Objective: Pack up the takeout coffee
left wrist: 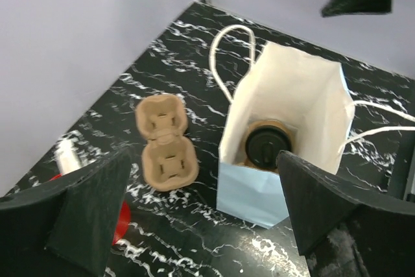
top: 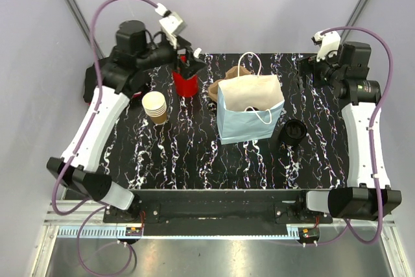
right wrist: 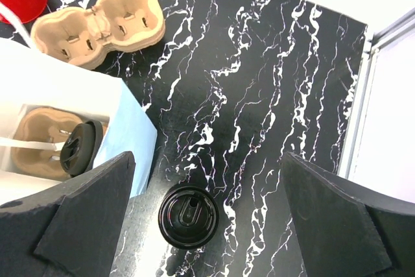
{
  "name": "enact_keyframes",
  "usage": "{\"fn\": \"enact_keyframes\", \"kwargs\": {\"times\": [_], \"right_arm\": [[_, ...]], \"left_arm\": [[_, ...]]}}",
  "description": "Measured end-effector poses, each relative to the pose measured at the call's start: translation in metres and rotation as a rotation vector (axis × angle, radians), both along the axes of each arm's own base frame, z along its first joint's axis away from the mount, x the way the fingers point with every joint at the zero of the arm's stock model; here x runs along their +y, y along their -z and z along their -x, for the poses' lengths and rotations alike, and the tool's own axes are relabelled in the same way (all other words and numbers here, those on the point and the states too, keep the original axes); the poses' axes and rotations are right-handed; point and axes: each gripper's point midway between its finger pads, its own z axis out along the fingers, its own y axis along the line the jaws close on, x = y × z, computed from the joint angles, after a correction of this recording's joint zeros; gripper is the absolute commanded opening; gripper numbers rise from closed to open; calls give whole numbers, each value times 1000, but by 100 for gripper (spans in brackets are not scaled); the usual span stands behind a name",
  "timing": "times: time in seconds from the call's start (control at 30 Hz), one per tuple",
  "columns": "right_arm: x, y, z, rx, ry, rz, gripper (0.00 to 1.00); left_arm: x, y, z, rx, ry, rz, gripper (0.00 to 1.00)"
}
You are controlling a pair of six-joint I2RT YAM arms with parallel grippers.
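The tan paper cup (top: 154, 106), open with a white inside, stands upright at the table's left, apart from both grippers. A light blue paper bag (top: 249, 109) stands open mid-table. Inside it (left wrist: 285, 89) a black-lidded cup (left wrist: 268, 145) sits in a brown carrier; the lidded cup also shows in the right wrist view (right wrist: 81, 148). My left gripper (top: 187, 56) is open and empty above the red cup, its fingers (left wrist: 84, 212) wide apart. My right gripper (top: 312, 63) is open and empty at the back right, high above a loose black lid (right wrist: 188, 215).
A red cup (top: 186, 82) with white utensils stands at the back, left of the bag. A brown moulded-pulp carrier (left wrist: 165, 142) lies empty behind the bag and shows in the right wrist view (right wrist: 97, 24). The black lid (top: 295, 130) lies right of the bag.
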Motion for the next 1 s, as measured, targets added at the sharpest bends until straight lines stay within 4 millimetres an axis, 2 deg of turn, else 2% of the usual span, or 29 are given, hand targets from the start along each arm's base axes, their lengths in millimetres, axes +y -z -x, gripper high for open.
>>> {"fn": "enact_keyframes", "kwargs": {"times": [0.13, 0.27, 0.37, 0.47, 0.53, 0.73, 0.8, 0.9, 1.0], "right_arm": [[2, -12, 7, -29, -15, 9, 100], [3, -35, 16, -85, -30, 28, 100], [5, -52, 21, -120, -45, 36, 100], [8, -65, 25, -144, -63, 41, 100], [10, -70, 27, -152, -77, 39, 100], [12, -79, 35, -150, -77, 23, 100], [13, -86, 36, -160, -70, 11, 100], [13, -98, 39, -173, -52, -15, 100], [14, -110, 43, -188, -40, -37, 100]], "left_arm": [[33, -25, -2, -37, -116, 33, 99], [65, -41, -1, -69, -259, 37, 99], [87, -42, 0, -67, -341, 27, 99], [122, -39, -4, -57, -444, 19, 99], [143, -36, -7, -41, -504, 18, 99], [187, -29, -11, 3, -611, 20, 99], [201, -28, -9, 16, -632, 28, 99], [233, -30, -4, 27, -712, 41, 99], [252, -41, 7, 9, -776, 44, 99]]}}
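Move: The packed paper bag stands about 20 cm to the left hand's right, level with it front to back, its middle some 31 cm below. From that hand the red cup of cutlery is about 13 cm ahead and 5 cm left, and the paper cup stack some 17 cm left and 2 cm ahead. The right hand has the bag about 20 cm to its left, level front to back, and the black lids roughly 6 cm back and 2 cm left, far below. Touching nothing, the wide-open left hand swings some 25 cm to the left, away from the bag and towards the side where the black cloth bag lies, rising about 4 cm early on while turning roughly 45 degrees counter-clockwise to face forward. The right hand, also empty and open, lifts about 11 cm, drawing back a little as its fingers tip up. ##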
